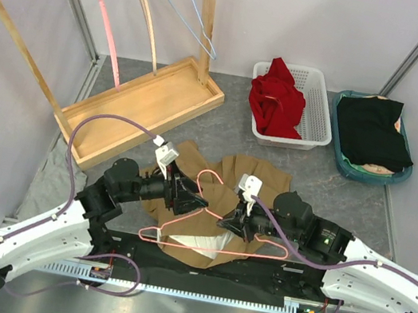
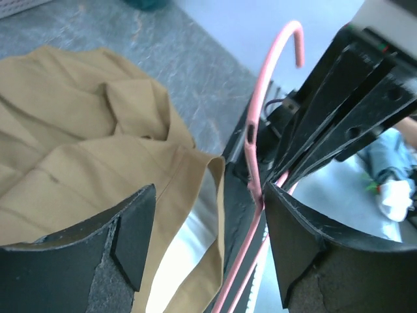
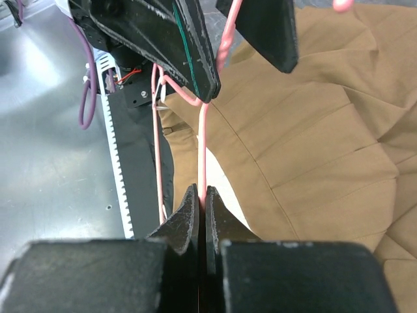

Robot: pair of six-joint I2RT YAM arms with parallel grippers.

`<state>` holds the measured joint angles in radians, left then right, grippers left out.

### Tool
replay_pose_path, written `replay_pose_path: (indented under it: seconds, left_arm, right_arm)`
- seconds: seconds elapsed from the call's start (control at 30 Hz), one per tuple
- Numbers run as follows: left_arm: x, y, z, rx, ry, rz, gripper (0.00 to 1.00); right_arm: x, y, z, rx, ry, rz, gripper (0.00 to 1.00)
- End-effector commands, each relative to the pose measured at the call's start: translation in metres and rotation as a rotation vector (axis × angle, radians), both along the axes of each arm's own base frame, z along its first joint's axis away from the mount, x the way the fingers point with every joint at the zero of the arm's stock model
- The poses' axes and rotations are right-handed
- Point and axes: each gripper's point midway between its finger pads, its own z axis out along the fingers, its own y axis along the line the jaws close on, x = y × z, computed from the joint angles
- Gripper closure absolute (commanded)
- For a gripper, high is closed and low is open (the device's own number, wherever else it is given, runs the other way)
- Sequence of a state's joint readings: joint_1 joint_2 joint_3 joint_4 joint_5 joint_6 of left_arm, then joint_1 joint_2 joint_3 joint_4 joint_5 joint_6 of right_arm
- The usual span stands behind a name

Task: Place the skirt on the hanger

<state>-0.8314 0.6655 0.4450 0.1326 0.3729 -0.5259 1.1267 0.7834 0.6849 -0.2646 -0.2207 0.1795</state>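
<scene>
The tan skirt (image 1: 231, 168) lies crumpled on the table in front of both arms; it also shows in the left wrist view (image 2: 78, 130) and the right wrist view (image 3: 313, 130). A pink wire hanger (image 1: 240, 253) lies over its near edge, hook pointing away. My right gripper (image 1: 231, 221) is shut on the hanger's wire (image 3: 202, 150), as the right wrist view (image 3: 203, 199) shows. My left gripper (image 1: 192, 200) is open (image 2: 208, 254). The hanger's neck (image 2: 257, 130) lies between its jaws, and is not clamped.
A wooden rack (image 1: 145, 105) stands at the back left with a pink hanger (image 1: 101, 8), a wooden hanger (image 1: 148, 16) and a blue wire hanger (image 1: 191, 3). A white basket (image 1: 317, 119) holds a red garment. A teal bin (image 1: 338, 159) holds a black garment.
</scene>
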Motion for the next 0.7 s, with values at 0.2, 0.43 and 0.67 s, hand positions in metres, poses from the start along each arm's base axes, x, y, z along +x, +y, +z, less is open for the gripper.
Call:
replay_pose_path:
  seconds: [0.2,0.43,0.67]
  left_arm:
    - [-0.030,-0.018,0.033,-0.157,-0.005,-0.250,0.32]
    - [-0.033,-0.016,0.021,-0.141,0.027,-0.253,0.39]
    - [-0.020,-0.018,0.011,-0.098,0.051,-0.199,0.69]
  right_arm:
    - [0.000,0.011,0.023,0.106,-0.013,0.011,1.00]
    - [0.004,0.012,0.030,0.127,-0.023,-0.009,1.00]
    - [0.004,0.012,0.033,0.142,-0.012,-0.019,1.00]
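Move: The hanger's neck lies about 3 cm back and 2 cm right of the open left hand, level with it. From that hand the right gripper, which holds the hanger's shoulder, is some 5 cm back and 7 cm right, and the skirt's middle about 5 cm back, 4 cm right and 18 cm below. From the right hand the neck is roughly 5 cm left and 2 cm forward. Left hand shifts 3 cm back and 2 cm right around the hanger's neck, turning 15 degrees clockwise, fingers half closing. ##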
